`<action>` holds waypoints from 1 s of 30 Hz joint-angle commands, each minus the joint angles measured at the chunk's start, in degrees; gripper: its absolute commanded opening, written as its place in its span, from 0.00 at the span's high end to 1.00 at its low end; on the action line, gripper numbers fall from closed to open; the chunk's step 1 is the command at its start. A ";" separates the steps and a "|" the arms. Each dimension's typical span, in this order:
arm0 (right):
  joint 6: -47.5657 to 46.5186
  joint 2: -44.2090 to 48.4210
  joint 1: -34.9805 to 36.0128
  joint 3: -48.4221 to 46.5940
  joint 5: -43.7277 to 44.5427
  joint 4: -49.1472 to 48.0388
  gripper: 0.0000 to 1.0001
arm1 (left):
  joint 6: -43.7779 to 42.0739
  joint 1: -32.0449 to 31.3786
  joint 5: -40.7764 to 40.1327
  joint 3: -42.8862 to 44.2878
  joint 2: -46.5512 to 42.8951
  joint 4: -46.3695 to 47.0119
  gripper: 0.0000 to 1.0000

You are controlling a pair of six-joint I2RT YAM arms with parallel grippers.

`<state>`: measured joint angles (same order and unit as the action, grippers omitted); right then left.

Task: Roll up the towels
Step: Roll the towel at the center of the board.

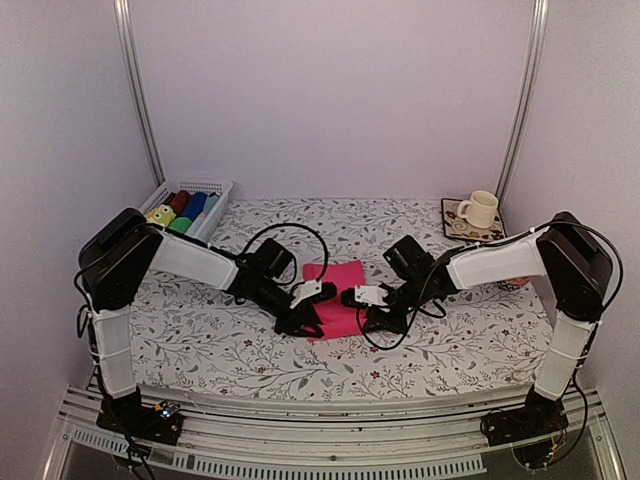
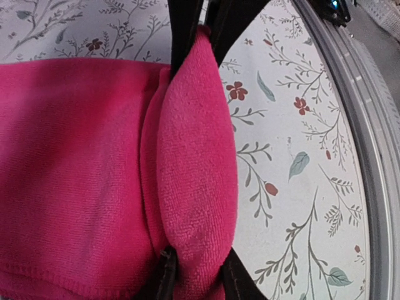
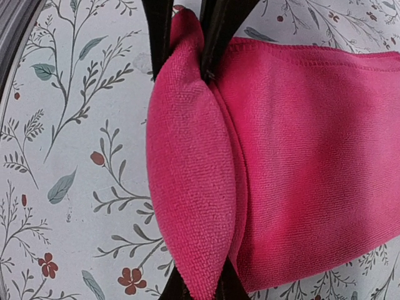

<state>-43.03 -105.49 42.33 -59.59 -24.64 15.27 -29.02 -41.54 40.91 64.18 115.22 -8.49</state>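
Observation:
The hot pink towel (image 1: pixel 340 282) lies flat on the flowered tablecloth at the middle of the table. Its near edge is lifted into a fold (image 2: pixel 197 156). My left gripper (image 1: pixel 303 320) is opening on the left end of that fold, with the cloth bulging between its black fingers (image 2: pixel 165 278). At the right end of the same fold (image 3: pixel 190 169), my right gripper (image 1: pixel 377 318) is pinched shut on the cloth. A lime-yellow patterned cloth (image 1: pixel 160 213) sits in the white basket at the back left.
The white basket (image 1: pixel 216 186) at the back left also holds dark red, blue and green rolls (image 1: pixel 188 207). A cream mug (image 1: pixel 480 208) stands on a patterned coaster (image 1: pixel 458 226) at the back right. Metal rails run along the table's near edge (image 2: pixel 369 150).

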 commanded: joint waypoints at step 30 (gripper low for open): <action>14.38 -11.70 -7.78 -9.19 -19.85 14.11 0.96 | -8.06 -3.66 -13.66 -12.57 -14.30 13.52 0.18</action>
<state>-30.85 -114.19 35.83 -67.35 -43.09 24.95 -32.69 -42.76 27.31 50.41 101.21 4.58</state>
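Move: The left fingers are on the left end of the rolled edge of the pink towel, whose middle lies about 6 cm to that hand's right, level with it. The towel's flat part is some 8 cm ahead and 5 cm to its right, a little lower. The right hand pinches the other end: the rolled edge's middle is about 5 cm to its left, the flat part some 8 cm ahead and 6 cm left. Left opens, frees the roll's end and withdraws 4 cm up-left; right keeps pinching, its top turning forward 30 degrees. ##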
